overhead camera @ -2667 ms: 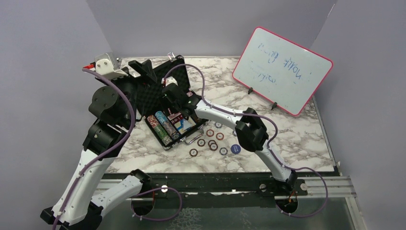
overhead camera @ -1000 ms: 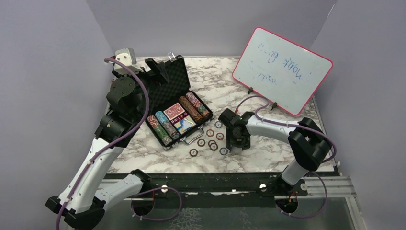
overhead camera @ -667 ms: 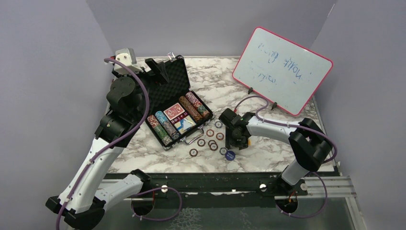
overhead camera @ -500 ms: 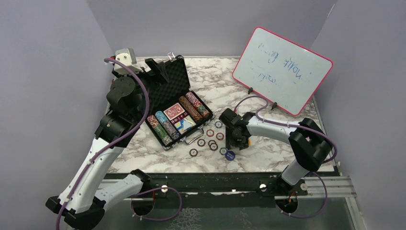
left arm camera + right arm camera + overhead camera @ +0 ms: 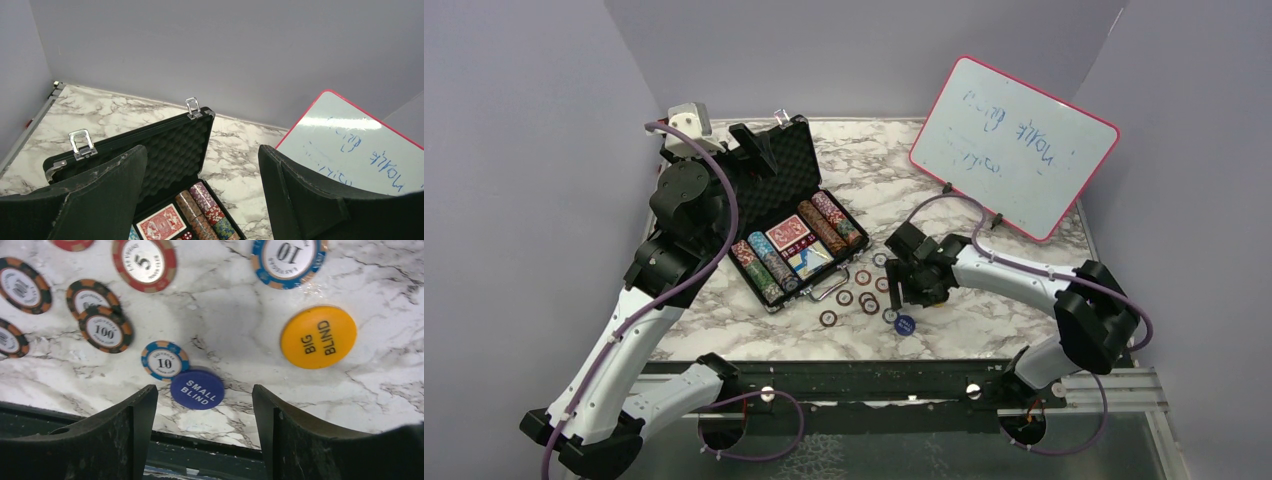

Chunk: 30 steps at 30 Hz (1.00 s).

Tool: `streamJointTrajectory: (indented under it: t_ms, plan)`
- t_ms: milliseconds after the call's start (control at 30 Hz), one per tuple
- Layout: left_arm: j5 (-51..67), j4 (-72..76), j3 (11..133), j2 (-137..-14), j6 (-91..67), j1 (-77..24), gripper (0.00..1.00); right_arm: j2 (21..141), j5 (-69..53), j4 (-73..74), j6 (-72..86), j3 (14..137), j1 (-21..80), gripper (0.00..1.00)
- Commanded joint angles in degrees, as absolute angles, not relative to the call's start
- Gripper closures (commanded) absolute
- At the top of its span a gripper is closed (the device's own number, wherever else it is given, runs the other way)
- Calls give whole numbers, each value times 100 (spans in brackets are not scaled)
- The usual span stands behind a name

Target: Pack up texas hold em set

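Note:
The black briefcase (image 5: 776, 170) stands open at the back left, its foam lid (image 5: 172, 150) raised. Rows of striped chips (image 5: 829, 220), a red deck (image 5: 789, 235) and a blue deck (image 5: 809, 262) lie inside. My left gripper (image 5: 754, 148) hovers open over the lid, holding nothing. Several loose chips (image 5: 864, 290) lie in front of the case. My right gripper (image 5: 902, 292) hangs open just above the table. Beyond its fingertips lie the blue SMALL BLIND button (image 5: 197, 389), a small 10 chip (image 5: 164, 360) touching it, and a yellow BIG BLIND button (image 5: 318, 337).
The pink-framed whiteboard (image 5: 1014, 145) leans on its stands at the back right. The table's front edge and black rail (image 5: 874, 372) run just below the blue button (image 5: 905, 324). Grey walls close in the left, back and right sides.
The blue button, under my right gripper a second ago, now lies free on the table. The right jaws are about as wide as before and the gripper has moved from over the case toward the front of the table. The left arm barely moved.

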<state>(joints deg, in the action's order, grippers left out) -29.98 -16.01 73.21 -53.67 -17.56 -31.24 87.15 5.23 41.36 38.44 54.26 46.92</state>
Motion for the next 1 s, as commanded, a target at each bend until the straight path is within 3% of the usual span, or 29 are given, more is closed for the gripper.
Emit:
streamJointTrajectory:
  t_ms: [0, 400, 800, 967]
  plan:
    - [-3076, -1552, 7303, -5350, -1775, -3111, 15, 8686, 93, 3815, 3505, 5367, 4894, 27]
    - [-3064, -1544, 7348, -5443, -1714, -3112, 15, 9283, 373, 3933, 3711, 5344, 5212, 29]
    - [-3111, -1547, 7321, -5440, -1694, -3111, 15, 9463, 637, 4260, 3766, 5466, 5260, 51]
    - [-3137, -1562, 7337, -5435, -1688, -3111, 15, 9150, 777, 4351, 3749, 5882, 5273, 52]
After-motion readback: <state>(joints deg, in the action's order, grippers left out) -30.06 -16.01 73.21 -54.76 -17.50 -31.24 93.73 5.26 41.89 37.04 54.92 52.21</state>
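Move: Beneath the right hand and roughly 2 cm nearer the base lies the small blind, about 1 cm to the left and 3 cm below. The blue-edged 10 chip touching it is level with the hand and 4 cm left; the two 100 chips are 2 cm ahead, 9 cm left. The yellow big blind sits 3 cm ahead, 7 cm right. From the left hand, the small blind is some 15 cm back, 29 cm right and 43 cm below. Swinging back towards the base and a little left, the open right hand comes over the small blind, then sinks about 3 cm to it, drifting slightly back right with a small counter-clockwise turn. Its fingers then close partway, one on each side of the disc, and pinch its rim. ##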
